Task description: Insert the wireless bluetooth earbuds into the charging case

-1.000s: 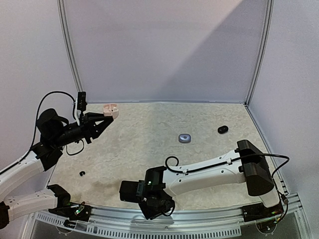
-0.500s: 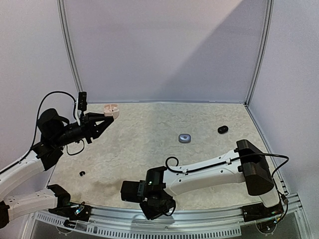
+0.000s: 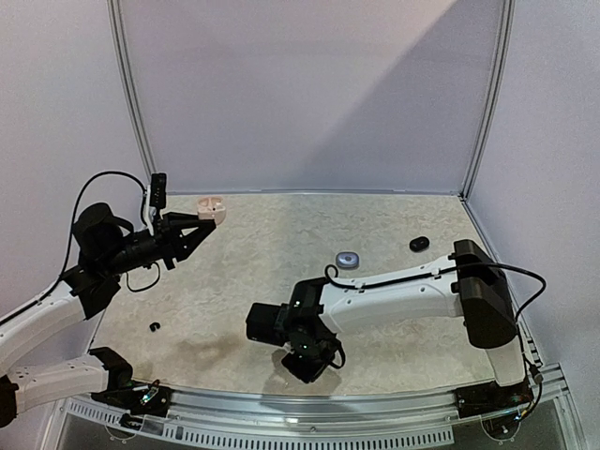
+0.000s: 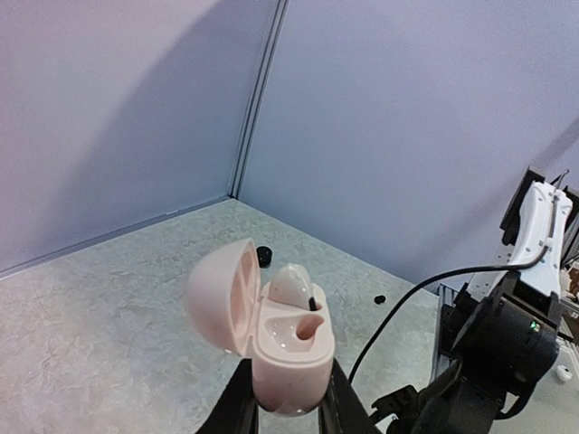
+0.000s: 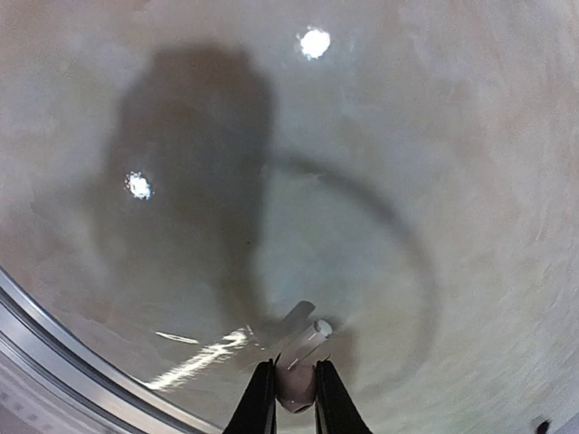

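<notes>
My left gripper (image 3: pixel 204 217) is shut on a pale pink charging case (image 3: pixel 212 207) and holds it in the air over the table's far left. In the left wrist view the case (image 4: pixel 289 353) stands upright between my fingers with its lid (image 4: pixel 220 294) open to the left. One pale earbud (image 4: pixel 291 287) sits in the far socket; the near socket (image 4: pixel 309 327) is bare. My right gripper (image 5: pixel 295 393) is shut on a pale earbud (image 5: pixel 298 371) whose stem points up and right, just above the tabletop. In the top view the right gripper (image 3: pixel 311 364) is near the front edge.
A grey case (image 3: pixel 348 259) and a black case (image 3: pixel 419 244) lie at the mid right. A small black bud (image 3: pixel 155 326) lies front left. The metal front rail (image 5: pixel 54 348) runs close below the right gripper. Wall panels enclose the table.
My right arm has swung right and away from the front rail, carrying the earbud. My left gripper with the case has stayed at about the same height.
</notes>
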You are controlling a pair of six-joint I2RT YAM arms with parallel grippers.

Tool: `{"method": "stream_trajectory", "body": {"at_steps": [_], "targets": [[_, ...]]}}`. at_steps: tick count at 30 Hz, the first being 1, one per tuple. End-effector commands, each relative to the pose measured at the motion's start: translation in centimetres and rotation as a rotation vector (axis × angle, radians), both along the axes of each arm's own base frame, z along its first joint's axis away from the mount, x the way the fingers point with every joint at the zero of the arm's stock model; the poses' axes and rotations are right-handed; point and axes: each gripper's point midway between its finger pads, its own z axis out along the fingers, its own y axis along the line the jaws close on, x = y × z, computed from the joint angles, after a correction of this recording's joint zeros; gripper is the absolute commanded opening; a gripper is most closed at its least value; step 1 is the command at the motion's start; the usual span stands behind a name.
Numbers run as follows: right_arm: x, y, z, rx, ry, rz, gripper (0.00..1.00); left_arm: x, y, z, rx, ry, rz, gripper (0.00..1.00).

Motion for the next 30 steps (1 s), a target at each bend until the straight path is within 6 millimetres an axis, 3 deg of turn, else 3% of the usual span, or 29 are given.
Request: {"method": "stream_trajectory", "body": {"at_steps": [1,4,11,15,19,26,30], "targets": [[1.9,-0.6,1.2,-0.014,0.008,0.392,0.03,0.5,0.4,0.7,0.014,-0.021,0.022,0.00],[2.3,-0.5,1.1,0.025,0.082,0.535,0.06,0.6,0.4,0.7,0.018,-0.019,0.024,0.00],[0.6,-1.2,1.5,0.060,0.223,0.848,0.13,1.0,0.6,0.5,0.031,-0.015,0.035,0.00],[0.4,-2.8,0.6,0.008,0.294,0.931,0.16,1.1,0.6,0.5,0.032,-0.016,0.038,0.00],[0.2,-3.0,0.4,0.008,0.312,1.029,0.18,1.2,0.6,0.6,0.036,-0.018,0.037,0.00],[1.3,-4.1,-0.5,-0.077,0.296,1.116,0.45,1.3,0.6,0.3,0.037,-0.008,0.038,0.00],[2.9,-3.2,0.2,-0.096,0.209,1.075,0.49,1.2,0.6,0.4,0.040,-0.011,0.037,0.00]]}}
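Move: Just above the table by its near edge, the right hand already pinches the loose earbud, about 1 cm under the hand point; its set-down spot is some 4 cm right, 1 cm ahead and 1 cm down. The open charging case is about 13 cm ahead, 18 cm left and 30 cm up; the lavender case on the table is roughly 31 cm ahead and 12 cm right. From the left hand the set-down spot is some 12 cm back, 22 cm right and 29 cm below. Turning about 60 degrees counter-clockwise, the right hand carries the pinched earbud low and level, a couple of centimetres forward and then mostly right, about 4 cm in all, easing partly back on the way. Its downward fingertips tilt some 15 degrees towards the base, and late on the fingers open about halfway and let go of the earbud. The left hand keeps holding the case nearly still. ##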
